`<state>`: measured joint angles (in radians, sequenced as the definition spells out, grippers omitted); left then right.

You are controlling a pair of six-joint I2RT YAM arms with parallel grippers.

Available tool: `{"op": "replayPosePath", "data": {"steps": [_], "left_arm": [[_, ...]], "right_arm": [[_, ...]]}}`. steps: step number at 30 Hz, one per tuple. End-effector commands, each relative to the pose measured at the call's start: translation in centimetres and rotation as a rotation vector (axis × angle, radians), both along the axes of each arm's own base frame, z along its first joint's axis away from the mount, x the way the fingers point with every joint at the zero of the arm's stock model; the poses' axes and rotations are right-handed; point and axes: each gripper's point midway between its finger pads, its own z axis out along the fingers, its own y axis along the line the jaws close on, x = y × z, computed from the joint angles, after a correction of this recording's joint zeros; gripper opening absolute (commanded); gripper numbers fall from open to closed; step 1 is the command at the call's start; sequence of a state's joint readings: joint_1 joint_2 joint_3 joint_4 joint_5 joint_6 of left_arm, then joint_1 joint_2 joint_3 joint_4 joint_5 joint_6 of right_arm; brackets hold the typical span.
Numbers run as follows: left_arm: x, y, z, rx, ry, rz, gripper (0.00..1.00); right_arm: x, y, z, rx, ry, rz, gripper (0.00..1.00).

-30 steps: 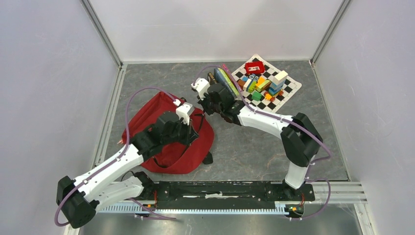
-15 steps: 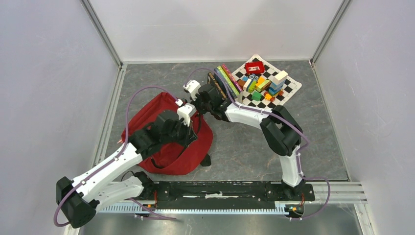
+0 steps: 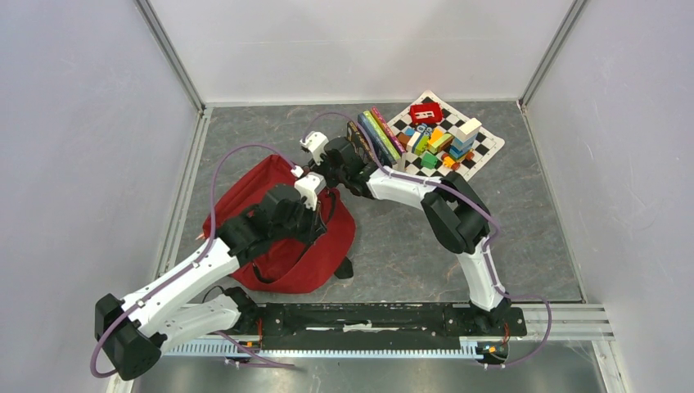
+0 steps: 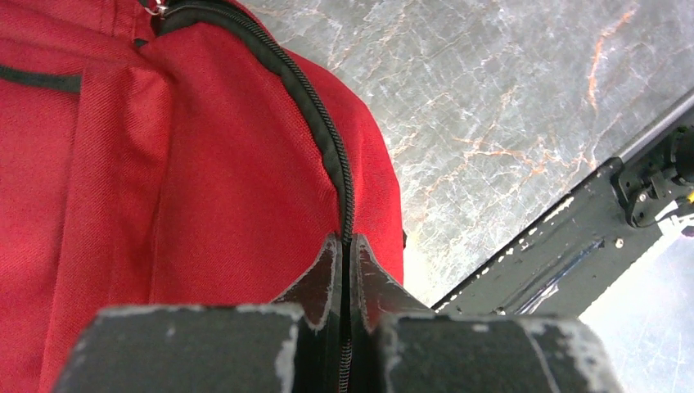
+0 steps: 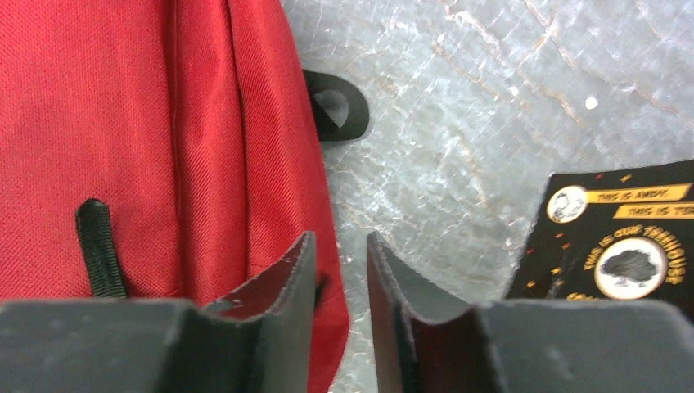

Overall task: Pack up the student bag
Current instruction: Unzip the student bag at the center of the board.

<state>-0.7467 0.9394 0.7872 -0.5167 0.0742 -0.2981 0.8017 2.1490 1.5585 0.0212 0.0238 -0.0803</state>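
Observation:
The student bag (image 3: 245, 184), dark red with black zippers, lies on the grey table left of centre. My left gripper (image 4: 344, 241) is shut on its black zipper edge (image 4: 327, 147), with the zipper teeth running between the fingers. From above, the left gripper (image 3: 315, 219) sits over the bag's right side. My right gripper (image 5: 340, 237) hangs at the bag's (image 5: 123, 123) outer edge. Its jaws stand a little apart with nothing between them, only the bag's red edge and the table below. In the top view the right gripper (image 3: 327, 173) is at the bag's upper right rim.
A row of colourful books (image 3: 378, 131) leans behind the right wrist, and a black book cover (image 5: 622, 246) lies right of the right fingers. A checkered mat (image 3: 484, 147) carries several toy blocks, among them a red one (image 3: 425, 112). A black strap tab (image 5: 335, 115) pokes out beside the bag.
The right arm has swung left from the books to the bag's rim, and its jaws have parted slightly. The left arm and its grip are unchanged.

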Motion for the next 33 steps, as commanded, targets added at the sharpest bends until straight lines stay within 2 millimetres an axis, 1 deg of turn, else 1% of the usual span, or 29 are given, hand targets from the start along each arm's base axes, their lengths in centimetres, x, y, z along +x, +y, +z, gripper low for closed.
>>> {"op": "replayPosePath", "data": {"steps": [1,2,3,4,5,6,8,9,10,11,12,13,14,15,17,19,20,21,22,24,25,28,33], "left_arm": [[1.9,0.4,0.7,-0.019,-0.008,0.149,0.04],[2.1,0.4,0.6,-0.024,-0.003,0.176,0.06],[2.4,0.3,0.5,-0.036,0.001,0.193,0.09],[2.5,-0.1,0.7,-0.059,0.001,0.194,0.2],[2.5,-0.4,0.8,-0.079,0.004,0.193,0.36],[2.6,-0.8,1.1,-0.103,0.0,0.186,0.49],[2.5,-1.1,1.8,-0.133,-0.009,0.175,0.66],[2.5,-1.1,2.1,-0.137,-0.013,0.173,0.7],[2.4,-1.0,2.2,-0.138,-0.017,0.172,0.73],[2.2,-0.8,2.3,-0.133,-0.016,0.173,0.76],[2.0,-0.5,2.2,-0.126,-0.011,0.175,0.78],[1.6,-0.2,1.9,-0.116,-0.003,0.175,0.79],[1.2,0.1,1.5,-0.109,0.007,0.173,0.8],[0.7,0.4,0.9,-0.099,0.022,0.172,0.8],[-0.2,1.0,-0.3,-0.089,0.049,0.174,0.81],[-1.3,1.1,-1.2,-0.107,0.09,0.158,0.81],[-1.9,1.1,-1.6,-0.119,0.108,0.153,0.82],[-2.2,1.0,-1.9,-0.133,0.116,0.148,0.82],[-2.6,0.9,-2.1,-0.149,0.127,0.141,0.82],[-3.1,0.6,-2.5,-0.177,0.147,0.132,0.83],[-3.2,0.4,-2.6,-0.195,0.151,0.123,0.85],[-3.8,-0.1,-2.9,-0.226,0.178,0.099,0.87],[-3.9,-0.4,-3.0,-0.23,0.179,0.082,0.87]], "right_arm": [[1.5,0.6,7.0,0.128,-0.083,-0.018,0.46],[1.4,0.5,8.4,0.153,-0.086,-0.025,0.52],[1.2,0.4,9.6,0.178,-0.084,-0.034,0.56],[1.0,0.2,11.1,0.203,-0.089,-0.037,0.6],[0.7,-0.1,12.2,0.212,-0.098,-0.038,0.65],[0.3,-0.3,13.5,0.249,-0.087,-0.056,0.69],[-0.4,-1.1,16.0,0.295,-0.098,-0.072,0.76],[-1.1,-1.7,16.2,0.292,-0.08,-0.077,0.77],[-1.8,-2.3,16.9,0.303,-0.076,-0.082,0.78],[-2.3,-2.9,17.0,0.306,-0.066,-0.095,0.78],[-3.0,-3.6,17.7,0.319,-0.065,-0.1,0.78],[-3.7,-4.3,18.0,0.329,-0.06,-0.108,0.78],[-4.5,-5.0,17.8,0.331,-0.049,-0.115,0.78],[-5.3,-5.7,18.2,0.345,-0.046,-0.12,0.78],[-6.9,-7.2,18.0,0.361,-0.021,-0.137,0.78],[-8.7,-8.7,17.1,0.387,0.014,-0.16,0.77],[-9.5,-9.4,17.1,0.416,0.026,-0.173,0.77],[-10.3,-9.9,16.6,0.443,0.046,-0.182,0.77],[-11.1,-10.4,16.5,0.471,0.054,-0.183,0.81],[-12.5,-11.3,15.4,0.506,0.092,-0.199,0.82],[-13.3,-11.8,14.9,0.519,0.111,-0.204,0.85],[-14.7,-13.0,12.9,0.519,0.15,-0.224,0.85],[-15.8,-14.2,10.8,0.497,0.174,-0.243,0.83]]}}
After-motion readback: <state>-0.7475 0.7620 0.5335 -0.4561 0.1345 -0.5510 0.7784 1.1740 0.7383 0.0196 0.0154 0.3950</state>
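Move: The left fingers pinch the student bag's raised zipper edge right at their tips; the bag's middle is roughly 4 cm ahead, 8 cm left and 8 cm lower. A black strap end lies some 10 cm back, 7 cm right and 13 cm below this hand. The right fingers, just starting to part, are at the zipper pull, with the book row about 7 cm ahead and 15 cm to the right, at fingertip height. Open both grippers wide to release the zipper edge and the zipper pull. Lift the right hand some 19 cm clear, then swing it back and right about 15 cm each way while lowering it again to near its starting height, wrist rolling some 25 degrees, to stop beside the bag's right flank. After a small forward shuffle, bring the left hand back and down over the near part of the zipper, tipping it slightly downward. ##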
